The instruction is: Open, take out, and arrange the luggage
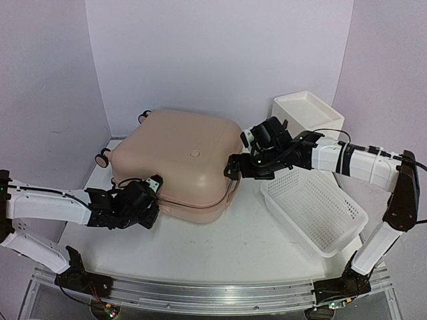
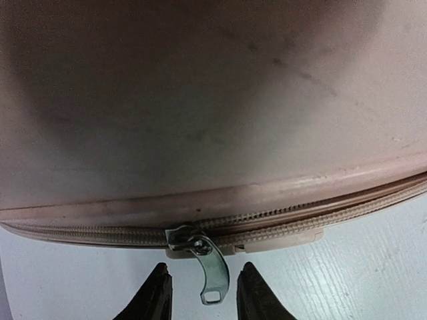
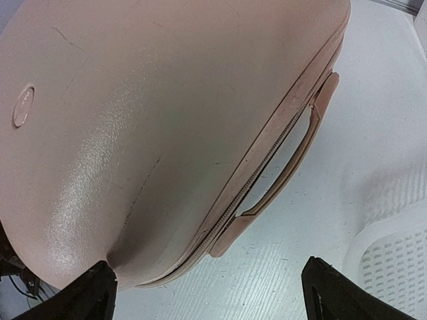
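The pale-pink luggage (image 1: 180, 160) lies flat and partly unzipped on the white table, wheels to the left. My left gripper (image 1: 155, 183) is at its near-left side. In the left wrist view that gripper (image 2: 204, 293) is open, and the metal zipper pull (image 2: 212, 270) hangs between the two fingertips with a small gap on each side. My right gripper (image 1: 233, 167) hovers at the case's right corner, by the side handle (image 3: 287, 167). In its wrist view this gripper (image 3: 210, 290) is wide open and holds nothing; its left finger (image 3: 93, 293) is close to the shell's corner.
A white perforated basket (image 1: 313, 207) sits on the table right of the luggage, under the right arm. A white bin (image 1: 307, 110) stands behind it by the back wall. Purple walls close in the left, back and right sides.
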Tool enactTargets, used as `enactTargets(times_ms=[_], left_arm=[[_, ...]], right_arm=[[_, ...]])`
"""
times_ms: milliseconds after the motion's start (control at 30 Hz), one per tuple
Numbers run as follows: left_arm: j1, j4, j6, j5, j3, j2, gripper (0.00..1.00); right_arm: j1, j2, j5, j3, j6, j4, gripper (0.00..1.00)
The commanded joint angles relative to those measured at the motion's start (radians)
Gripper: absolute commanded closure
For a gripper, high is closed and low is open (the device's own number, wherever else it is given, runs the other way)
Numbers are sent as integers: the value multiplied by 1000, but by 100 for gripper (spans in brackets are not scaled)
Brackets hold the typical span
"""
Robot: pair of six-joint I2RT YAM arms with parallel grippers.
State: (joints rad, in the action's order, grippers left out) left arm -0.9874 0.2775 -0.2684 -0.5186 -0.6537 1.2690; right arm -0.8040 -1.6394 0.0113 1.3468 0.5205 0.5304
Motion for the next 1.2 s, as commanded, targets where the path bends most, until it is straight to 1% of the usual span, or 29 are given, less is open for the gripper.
enactTargets(times_ms=[0,100,300,433,600,700,833,1000,1167], left_arm=[[-2,-70,44,-68,-40,48,68],[-2,-80,41,-90,-38,51,71],[-2,-86,10,-123,-10,-2,84],[1,-100,16,-84,10,-41,93],[32,-109,22,-2,28,-99,99],[88,-109,1,60,53,-148,100],[174,-120,-25,177,90,-206,100],[190,-127,-32,274,99,-226,100],[220,-113,-108,275,104,-208,100]], right_arm=[[-8,41,-4,20,9,-46,2],[-9,40,-3,21,8,-45,2],[-8,42,-3,21,3,-45,2],[-11,46,-3,17,-2,-45,2],[-17,46,-3,14,-6,-44,2],[-20,46,-1,11,-8,-44,2],[-21,46,1,9,-10,-44,2],[-21,45,0,10,-10,-44,2],[-21,41,1,10,-10,-43,2]])
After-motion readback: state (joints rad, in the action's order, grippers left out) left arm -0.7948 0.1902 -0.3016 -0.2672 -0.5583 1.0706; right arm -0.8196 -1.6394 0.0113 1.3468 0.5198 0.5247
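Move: The zipper pull on the suitcase's near side hangs almost between the left fingertips, about 2 cm ahead of the hand, 1 cm to its left and perhaps 1 cm higher. The lock plate's middle is some 3 cm to the hand's right and 1 cm ahead, at its height. The suitcase's middle is roughly 18 cm ahead and 7 cm right, a little above it. From the right hand the pull lies about 23 cm left, 6 cm back and 8 cm lower. The left hand narrows its part-open fingers around the hanging zipper pull, easing about 1 cm forward with a tiny dip, then rises nearly 3 cm and shifts some 2 cm left along the suitcase's near side. As it goes it rolls about 15 degrees, its left side sinking, and shuts fully so that the fingertips pinch the thin pull, while the right hand stays wide open by the suitcase's right side. ##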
